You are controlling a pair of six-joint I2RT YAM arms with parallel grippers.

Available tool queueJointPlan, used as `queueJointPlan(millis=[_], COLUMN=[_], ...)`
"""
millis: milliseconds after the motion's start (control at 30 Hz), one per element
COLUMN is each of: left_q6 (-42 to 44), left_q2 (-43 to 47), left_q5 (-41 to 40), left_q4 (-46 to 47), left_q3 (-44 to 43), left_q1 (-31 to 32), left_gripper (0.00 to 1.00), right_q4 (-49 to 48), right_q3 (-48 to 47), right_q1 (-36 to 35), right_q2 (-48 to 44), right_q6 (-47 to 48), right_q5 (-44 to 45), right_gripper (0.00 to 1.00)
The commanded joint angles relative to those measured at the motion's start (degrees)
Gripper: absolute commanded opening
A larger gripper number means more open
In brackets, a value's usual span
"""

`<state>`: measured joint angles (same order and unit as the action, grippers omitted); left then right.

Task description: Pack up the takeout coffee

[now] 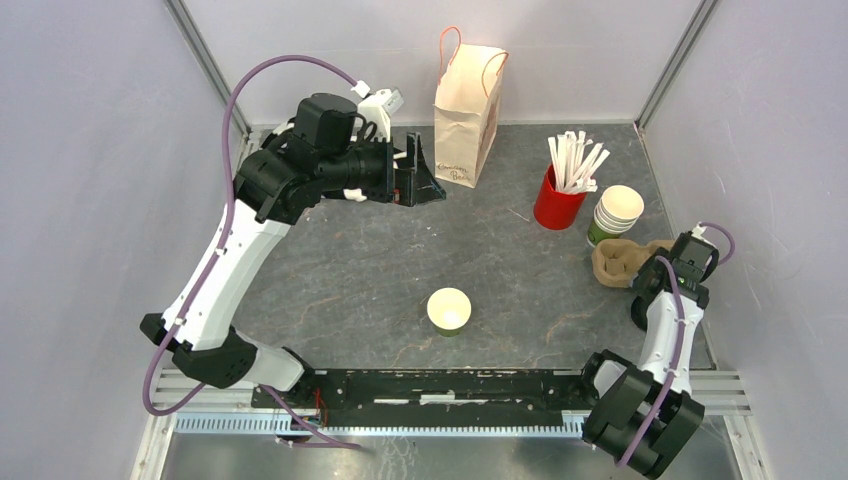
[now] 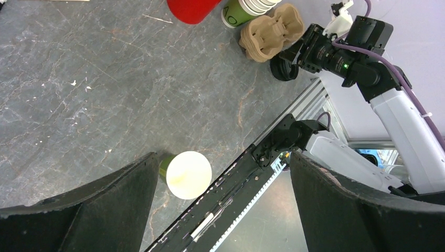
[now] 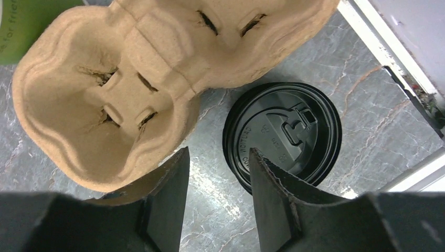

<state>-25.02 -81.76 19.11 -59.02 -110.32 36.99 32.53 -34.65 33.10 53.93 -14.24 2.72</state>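
No lidded takeout coffee is in view. A lone green paper cup (image 1: 449, 310) (image 2: 189, 175), lidless with a cream inside, stands upright mid-table near the front. A stack of black plastic lids (image 3: 286, 136) lies flat at the right edge, beside a brown pulp cup carrier (image 1: 625, 262) (image 3: 99, 100). My right gripper (image 3: 218, 157) (image 1: 645, 285) hovers low over the gap between carrier and lids. Its jaws are partly open with bare table and the edge of the lids between them, and the right fingertip overlaps the lid rim. My left gripper (image 1: 425, 175) (image 2: 223, 157) is raised at the back left, wide open and empty.
A paper bag (image 1: 468, 115) with orange handles stands upright at the back, just right of the left gripper. A red cup of white sticks (image 1: 558, 205) and stacked lidless green cups (image 1: 615, 215) stand behind the carrier. The metal frame rail (image 3: 399, 73) runs close by the lids.
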Motion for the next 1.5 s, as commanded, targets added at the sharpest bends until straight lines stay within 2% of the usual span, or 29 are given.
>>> queueJointPlan(millis=[0, 167, 533, 1233, 1467], left_q6=[1.6, 1.8, 1.6, 1.7, 1.7], left_q2=[0.5, 0.8, 0.1, 0.3, 0.5], left_q5=[0.8, 0.6, 1.0, 0.7, 0.6], left_q4=[2.4, 2.2, 2.4, 2.3, 2.3], left_q3=[-1.1, -0.9, -1.4, -1.2, -1.0], left_q1=[0.2, 0.2, 0.2, 0.2, 0.2], left_gripper=[1.0, 1.0, 1.0, 1.0, 1.0], right_q4=[-0.6, -2.3, -3.8, -1.4, -1.9], right_q3=[0.9, 1.4, 2.4, -1.0, -0.4], right_q1=[0.3, 1.0, 1.2, 1.2, 1.2], right_q2=[-0.1, 0.8, 1.3, 1.2, 1.2], right_q6=[1.0, 3.0, 3.4, 4.0, 4.1], right_q5=[-1.9, 0.3, -0.4, 0.4, 0.6], right_gripper=[0.46, 0.35, 0.25, 0.24, 0.2])
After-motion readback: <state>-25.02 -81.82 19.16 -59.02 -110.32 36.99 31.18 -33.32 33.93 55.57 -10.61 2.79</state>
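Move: The stack of black lids lies about 3 cm back and 4 cm to the right of the right hand, its middle some 4 cm below, so the half-open fingers are over its near-left rim. The cardboard carriers' middle is around 6 cm ahead, 1 cm right and 4 cm below; the stacked paper cups stand about 13 cm ahead and 5 cm left, at hand height. From the idle left hand the lids lie roughly 44 cm right, 6 cm back and 35 cm below. The right hand sinks about 2 cm, easing back barely half a centimetre, with its tips going down to the left rim of the black lid stack while the fingers close from about half open to roughly a fifth. One finger ends just inside the rim and the other outside, pinching the edge beside the cardboard carriers; the hand then rises again by a little under 1 cm with hardly any wrist turn, the fingers staying drawn in on the rim. ##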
